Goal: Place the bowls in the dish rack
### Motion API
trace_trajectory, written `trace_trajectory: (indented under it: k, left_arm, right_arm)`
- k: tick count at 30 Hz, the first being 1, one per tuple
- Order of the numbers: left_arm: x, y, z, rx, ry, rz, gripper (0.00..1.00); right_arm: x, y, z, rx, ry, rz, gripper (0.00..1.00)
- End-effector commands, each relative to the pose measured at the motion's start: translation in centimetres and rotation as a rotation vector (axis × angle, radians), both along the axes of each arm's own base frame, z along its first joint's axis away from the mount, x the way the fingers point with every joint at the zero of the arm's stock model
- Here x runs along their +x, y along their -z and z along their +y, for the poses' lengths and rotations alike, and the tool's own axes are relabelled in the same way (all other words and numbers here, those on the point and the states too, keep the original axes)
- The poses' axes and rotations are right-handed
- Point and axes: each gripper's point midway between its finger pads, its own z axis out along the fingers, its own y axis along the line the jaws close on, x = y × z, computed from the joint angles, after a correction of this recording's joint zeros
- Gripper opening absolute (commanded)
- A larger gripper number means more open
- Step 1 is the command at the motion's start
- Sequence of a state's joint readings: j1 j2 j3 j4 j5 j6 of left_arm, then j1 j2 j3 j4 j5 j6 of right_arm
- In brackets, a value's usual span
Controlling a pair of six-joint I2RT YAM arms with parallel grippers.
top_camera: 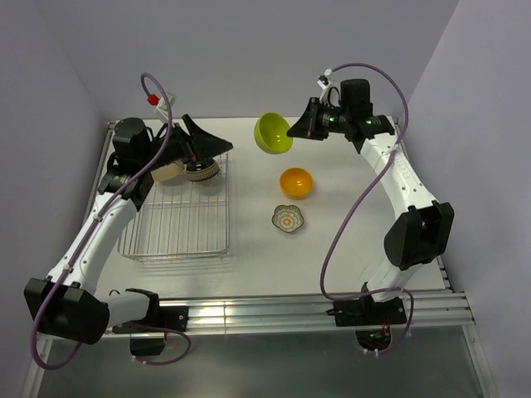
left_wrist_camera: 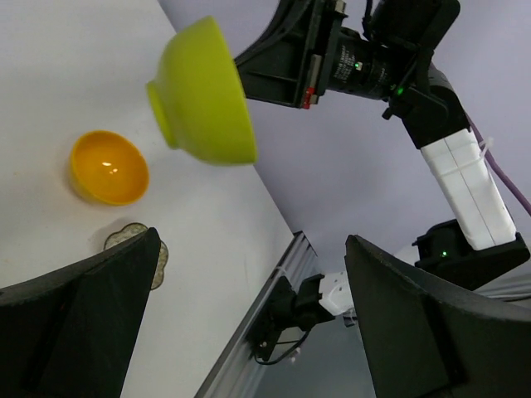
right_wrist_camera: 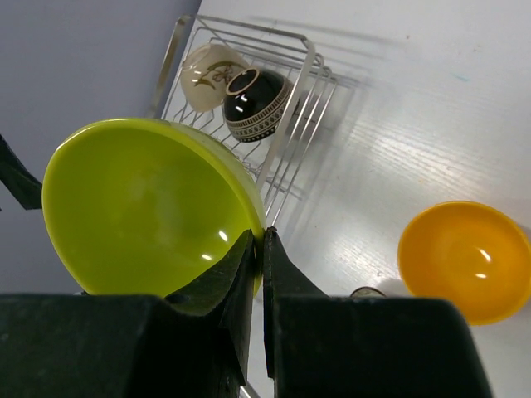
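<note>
My right gripper (top_camera: 292,130) is shut on the rim of the lime-green bowl (top_camera: 273,133), holding it tilted in the air between the dish rack (top_camera: 177,217) and the orange bowl (top_camera: 296,182). In the right wrist view the fingertips (right_wrist_camera: 259,242) pinch the lime-green bowl (right_wrist_camera: 141,207) by its edge. A small scalloped patterned bowl (top_camera: 288,218) lies on the table below the orange one. A white bowl (top_camera: 169,172) and a dark patterned bowl (top_camera: 203,171) rest in the rack's far end. My left gripper (top_camera: 207,141) hangs open over that end, holding nothing.
The rack's wire floor (right_wrist_camera: 286,141) is bare apart from the two bowls at the far end. An aluminium rail (top_camera: 290,311) runs along the table's near edge. Purple walls close in the back and sides.
</note>
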State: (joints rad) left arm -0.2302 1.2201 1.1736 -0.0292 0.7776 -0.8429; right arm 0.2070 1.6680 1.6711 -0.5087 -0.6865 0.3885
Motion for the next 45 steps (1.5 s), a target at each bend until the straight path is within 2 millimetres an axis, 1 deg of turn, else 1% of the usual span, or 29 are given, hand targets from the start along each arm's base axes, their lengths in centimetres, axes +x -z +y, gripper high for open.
trace_trajectory:
  k: [1,4,6,7,12,17,18,20,22,25,31,37,39,41,42,45]
  left_arm:
    - [-0.9,-2.6,-1.8,-0.061,0.033,-0.070,0.99]
    - [-0.5,-1.4,-3.0,-0.036,0.025,-0.043,1.00]
    - [-0.3,-0.8,-3.3,-0.038,0.017,-0.018,0.99]
    - [0.0,0.0,-3.6,-0.036,0.009,0.004,0.99]
    - [0.7,1.5,-4.1,-0.017,-0.013,0.061,1.00]
    - [0.7,1.4,-4.4,-0.014,-0.023,0.055,1.00]
    - [0.7,1.3,-4.4,-0.015,-0.021,0.048,1.00]
    - [0.7,1.3,-4.4,-0.015,-0.023,0.050,0.99]
    - [0.5,1.3,-4.4,-0.016,-0.018,0.047,0.99]
    - [0.0,0.9,-4.6,-0.035,0.006,0.041,0.99]
    - [-0.8,0.7,-4.6,-0.057,0.031,0.040,0.99]
    - [-1.2,0.6,-4.7,-0.081,0.049,0.050,0.86]
    - [-1.3,0.4,-4.8,-0.093,0.059,0.050,0.79]
    - [-1.5,0.1,-4.9,-0.101,0.072,0.043,0.75]
    - [-1.5,0.2,-4.9,-0.100,0.075,0.045,0.69]
    - [-1.5,0.2,-5.0,-0.101,0.078,0.042,0.63]
  right_arm:
    - [-1.3,-3.6,1.5,0.008,-0.021,-0.111,0.00]
    - [-2.2,-4.0,2.3,-0.001,-0.039,-0.136,0.00]
    - [-2.9,-4.5,2.7,0.009,-0.062,-0.145,0.00]
    - [-3.1,-4.6,2.9,0.011,-0.068,-0.146,0.00]
    - [-4.3,-5.3,3.5,0.001,-0.103,-0.170,0.00]
    - [-5.7,-5.1,4.4,-0.016,-0.150,-0.188,0.00]
    - [-5.9,-4.8,4.6,-0.022,-0.158,-0.186,0.00]
    - [-6.5,-5.0,5.1,-0.020,-0.175,-0.194,0.00]
    - [-6.6,-5.0,5.5,-0.015,-0.189,-0.190,0.00]
    - [-6.7,-5.4,5.7,-0.006,-0.194,-0.193,0.00]
    - [-6.7,-5.4,5.9,0.007,-0.203,-0.182,0.00]
    - [-6.9,-5.2,6.0,0.006,-0.208,-0.175,0.00]
    - [-6.9,-5.0,6.0,0.007,-0.210,-0.174,0.00]
    - [-6.8,-4.8,5.9,0.003,-0.208,-0.168,0.00]
    - [-6.8,-4.7,5.9,0.000,-0.208,-0.167,0.00]
    - [-6.9,-4.7,6.0,0.002,-0.214,-0.165,0.00]
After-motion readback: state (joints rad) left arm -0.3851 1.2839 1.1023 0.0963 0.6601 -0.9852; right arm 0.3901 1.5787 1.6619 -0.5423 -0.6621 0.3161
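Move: The green bowl, held by its rim in the right hand, lies about 15 cm to the right of the left hand, 6 cm ahead and 6 cm lower. From the right hand, the open left gripper is some 20 cm left, 5 cm back and 4 cm higher, while the orange bowl stands 3 cm right, level fore-and-aft and about 26 cm down. The black bowl in the rack is 5 cm ahead, 7 cm left and 26 cm below the left hand. The left fingers close part-way around the green bowl and come to touch it, after the hand goes about 5 cm right and 3 cm down to meet it. The right hand keeps its rim pinch and brings the bowl about 6 cm left and 6 cm back, rising slightly and turning some 10 degrees counter-clockwise, then holds it still for the left. ##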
